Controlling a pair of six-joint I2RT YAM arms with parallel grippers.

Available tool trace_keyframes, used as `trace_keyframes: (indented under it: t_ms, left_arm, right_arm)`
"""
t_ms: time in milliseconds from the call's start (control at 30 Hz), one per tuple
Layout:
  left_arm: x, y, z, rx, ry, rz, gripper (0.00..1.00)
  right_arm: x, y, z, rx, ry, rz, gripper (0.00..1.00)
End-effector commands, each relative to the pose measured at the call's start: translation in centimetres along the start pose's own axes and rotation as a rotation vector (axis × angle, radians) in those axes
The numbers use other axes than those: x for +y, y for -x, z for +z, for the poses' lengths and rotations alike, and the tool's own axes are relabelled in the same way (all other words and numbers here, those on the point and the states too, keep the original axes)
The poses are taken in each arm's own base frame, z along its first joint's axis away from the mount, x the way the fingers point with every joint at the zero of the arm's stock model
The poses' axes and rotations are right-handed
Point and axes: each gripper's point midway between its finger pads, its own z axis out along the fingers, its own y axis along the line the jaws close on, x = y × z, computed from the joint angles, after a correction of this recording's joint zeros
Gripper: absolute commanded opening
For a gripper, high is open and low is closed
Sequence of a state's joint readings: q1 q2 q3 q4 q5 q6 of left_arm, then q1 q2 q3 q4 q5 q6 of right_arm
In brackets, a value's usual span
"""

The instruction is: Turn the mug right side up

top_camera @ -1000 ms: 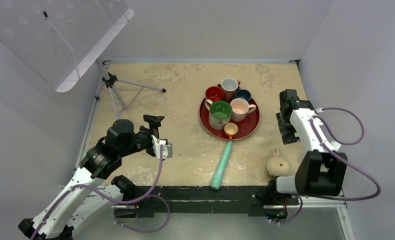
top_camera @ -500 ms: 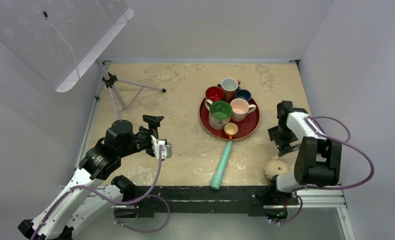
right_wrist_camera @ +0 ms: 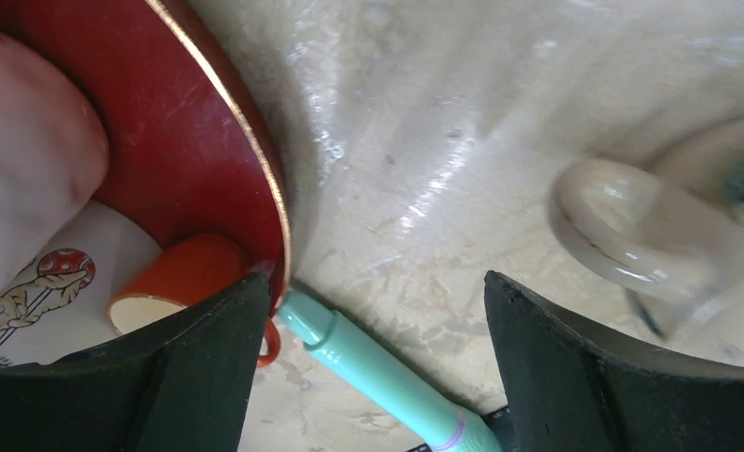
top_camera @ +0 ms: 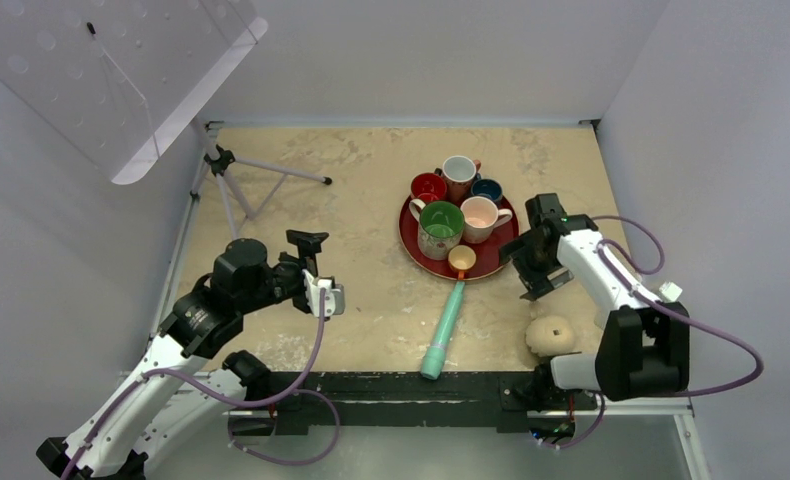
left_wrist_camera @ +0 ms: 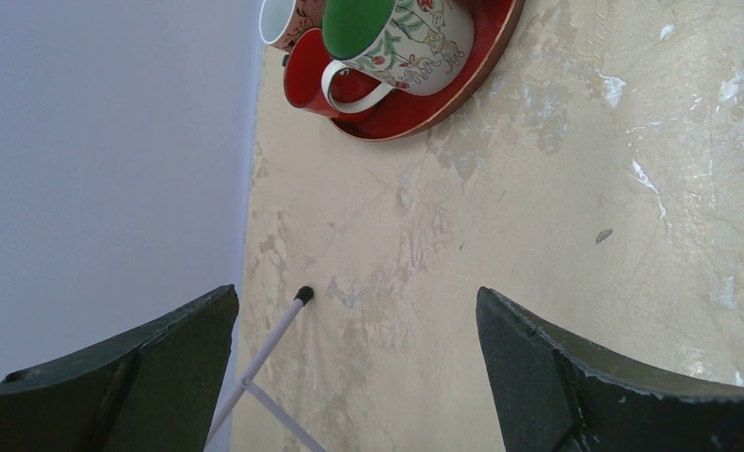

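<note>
The mug [top_camera: 551,335], rounded and beige, sits on the table by the right arm's base, and its opening does not show from above. In the right wrist view its loop handle and blurred body [right_wrist_camera: 632,268] are at the right edge. My right gripper [top_camera: 525,268] hangs open between the mug and the red tray [top_camera: 504,252]. Nothing is between its jaws [right_wrist_camera: 373,282], which look down on bare table and the tip of a teal tube. My left gripper [top_camera: 319,270] stands wide open over the left table, holding nothing [left_wrist_camera: 357,292].
The red tray [right_wrist_camera: 208,151] carries several cups, among them a green-inside mug [top_camera: 439,226], a pink-inside mug [top_camera: 481,216] and a small orange cup [right_wrist_camera: 175,282]. A teal tube [top_camera: 443,330] lies toward the front edge. A tripod [top_camera: 233,180] stands back left.
My right arm has swung from the table's right edge leftward to the tray's rim, its jaws narrowing slightly. The left arm has not moved.
</note>
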State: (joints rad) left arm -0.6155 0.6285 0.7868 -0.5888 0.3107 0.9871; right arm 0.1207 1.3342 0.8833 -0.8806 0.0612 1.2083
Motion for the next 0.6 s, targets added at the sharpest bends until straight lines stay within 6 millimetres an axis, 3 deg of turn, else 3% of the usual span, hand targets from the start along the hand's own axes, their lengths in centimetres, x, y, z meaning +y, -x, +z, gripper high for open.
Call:
trace_keyframes:
  t_ms: [0,67,133,267,333,567]
  left_arm:
    - [0.1,0.2,0.3,-0.020,0.009,-0.010,1.00]
    - [0.1,0.2,0.3,-0.021,0.007,-0.010,1.00]
    - [0.1,0.3,0.3,-0.026,0.008,-0.012,1.00]
    - [0.1,0.1,0.0,-0.015,0.016,-0.009,1.00]
    - [0.0,0.0,0.0,-0.011,0.016,-0.007,1.00]
    - [0.2,0.1,0.2,-0.017,0.017,-0.007,1.00]
  right_arm:
    - [-0.4,4.3,-4.4,-0.213,-0.048,0.030,0.87]
    - [-1.3,6.9,-6.0,-0.331,-0.105,0.065,0.88]
    - [-3.2,8.4,-6.1,-0.368,-0.175,0.115,0.89]
    - [-11.2,8.9,-2.9,-0.311,-0.366,0.344,0.89]
    - [-13.6,8.4,-2.1,-0.313,-0.432,0.377,0.85]
    - [-12.6,7.8,-2.0,-0.278,-0.415,0.329,0.86]
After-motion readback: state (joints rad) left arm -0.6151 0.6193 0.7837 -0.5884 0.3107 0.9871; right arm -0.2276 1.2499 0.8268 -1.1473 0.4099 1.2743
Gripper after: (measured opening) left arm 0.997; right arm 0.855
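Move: The upside-down beige mug stands about 16 cm back from the right hand and 6 cm to its right, its middle some 3 cm lower. The tray's middle is about 9 cm ahead and 17 cm left of that hand; the small orange cup on it lies 2 cm ahead and 16 cm left. The teal tube is roughly 14 cm back and 20 cm left. From the left hand the mug lies about 11 cm back, 62 cm right and 20 cm down. Towards the mug, still upside down, the open right hand swings away from the tray: it first lifts about 5 cm while heading right, then draws back and sinks again, ending some 13 cm farther right and 8 cm back, in front of the mug and to its right. The wrist turns about 25 degrees clockwise and tilts on the way; the fingers stay open. ##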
